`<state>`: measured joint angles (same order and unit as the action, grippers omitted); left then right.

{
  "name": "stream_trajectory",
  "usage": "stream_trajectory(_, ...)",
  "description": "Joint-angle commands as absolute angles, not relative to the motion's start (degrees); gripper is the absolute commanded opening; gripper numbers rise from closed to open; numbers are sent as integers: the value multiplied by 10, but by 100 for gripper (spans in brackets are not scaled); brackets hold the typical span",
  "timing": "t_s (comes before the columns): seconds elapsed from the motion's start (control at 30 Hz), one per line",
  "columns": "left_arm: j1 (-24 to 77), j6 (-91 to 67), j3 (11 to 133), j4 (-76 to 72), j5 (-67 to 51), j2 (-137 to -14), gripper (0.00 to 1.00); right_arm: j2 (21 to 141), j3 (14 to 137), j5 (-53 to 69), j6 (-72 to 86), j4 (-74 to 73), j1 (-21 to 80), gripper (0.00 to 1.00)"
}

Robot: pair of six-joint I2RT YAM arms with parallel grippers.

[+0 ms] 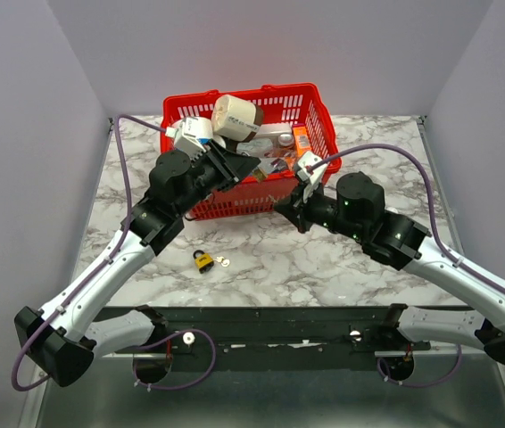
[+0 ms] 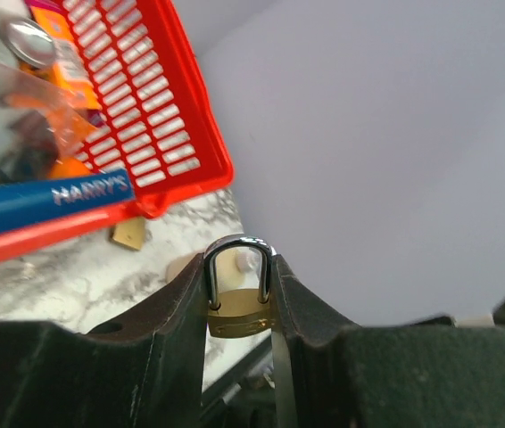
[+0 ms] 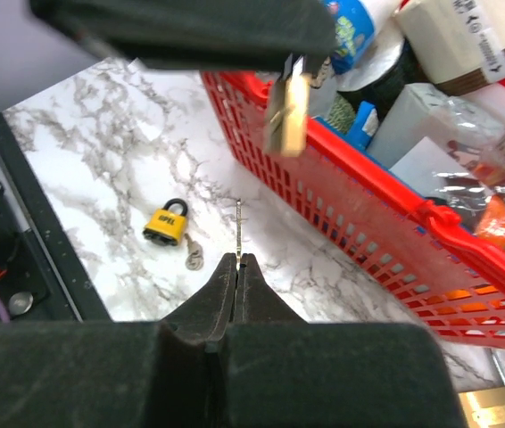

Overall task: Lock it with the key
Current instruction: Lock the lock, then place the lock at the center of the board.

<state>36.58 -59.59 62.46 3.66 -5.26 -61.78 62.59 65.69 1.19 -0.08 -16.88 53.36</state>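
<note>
My left gripper [image 2: 239,267] is shut on a small brass padlock [image 2: 237,312], its silver shackle sticking up between the fingers. In the right wrist view that brass padlock [image 3: 288,111] hangs in the air in front of the red basket. My right gripper [image 3: 238,260] is shut on a thin key [image 3: 238,227], whose blade sticks out past the fingertips toward the padlock, still apart from it. From above, the left gripper [image 1: 254,168] and the right gripper [image 1: 279,207] face each other just in front of the basket.
The red basket [image 1: 315,116] full of household items stands at the back. A yellow padlock [image 1: 202,260] with its own key [image 1: 224,261] lies on the marble table. Another brass padlock [image 2: 129,234] lies by the basket's front.
</note>
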Motion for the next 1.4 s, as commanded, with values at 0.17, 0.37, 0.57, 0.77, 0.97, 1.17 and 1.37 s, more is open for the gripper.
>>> stream_trajectory(0.17, 345, -531, 607, 54, -50, -593, 0, 582, 591, 26, 47, -155, 545, 1)
stream_trajectory(0.37, 389, -402, 481, 148, -79, -481, 0, 527, 541, 3, 101, -172, 545, 1)
stream_trajectory(0.57, 448, -343, 401, 185, -88, -476, 0, 503, 497, -26, 149, -178, 541, 1)
stream_trajectory(0.77, 488, -361, 381, 223, -41, -554, 0, 504, 490, -86, 206, -196, 536, 1)
stream_trajectory(0.97, 510, -402, 391, 210, 15, -628, 0, 505, 469, -71, 223, -193, 536, 1)
stream_trajectory(1.17, 503, -489, 386, 202, 32, -691, 0, 513, 468, -73, 233, -193, 536, 1)
stream_trajectory(1.37, 501, -512, 381, 172, 54, -728, 0, 517, 461, -70, 250, -193, 536, 1)
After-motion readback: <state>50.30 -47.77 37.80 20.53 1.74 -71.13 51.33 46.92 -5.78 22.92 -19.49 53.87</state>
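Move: The left hand, high up near the basket's front rim, holds the brass padlock; the bare table it is taken to lies about 11 cm back, 3 cm left and 36 cm below. Beside that spot, the keys lie 7 cm back and 8 cm left of the hand, the yellow lock 7 cm back and 12 cm left; the red basket's middle is some 15 cm ahead, 2 cm left. From the right hand, the bare spot is roughly 5 cm back, 7 cm left and 31 cm down. Keeping its pinch on the brass padlock, the left hand carries it away from the basket, down some 30 cm and back about 11 cm, towards the bare marble right of the keys, after a tiny reach forward; the level fingers swing to point steeply down. The right hand, fingers shut on a thin metal piece, sinks about 10 cm and draws right and a little back, tipping down some 20 degrees. ##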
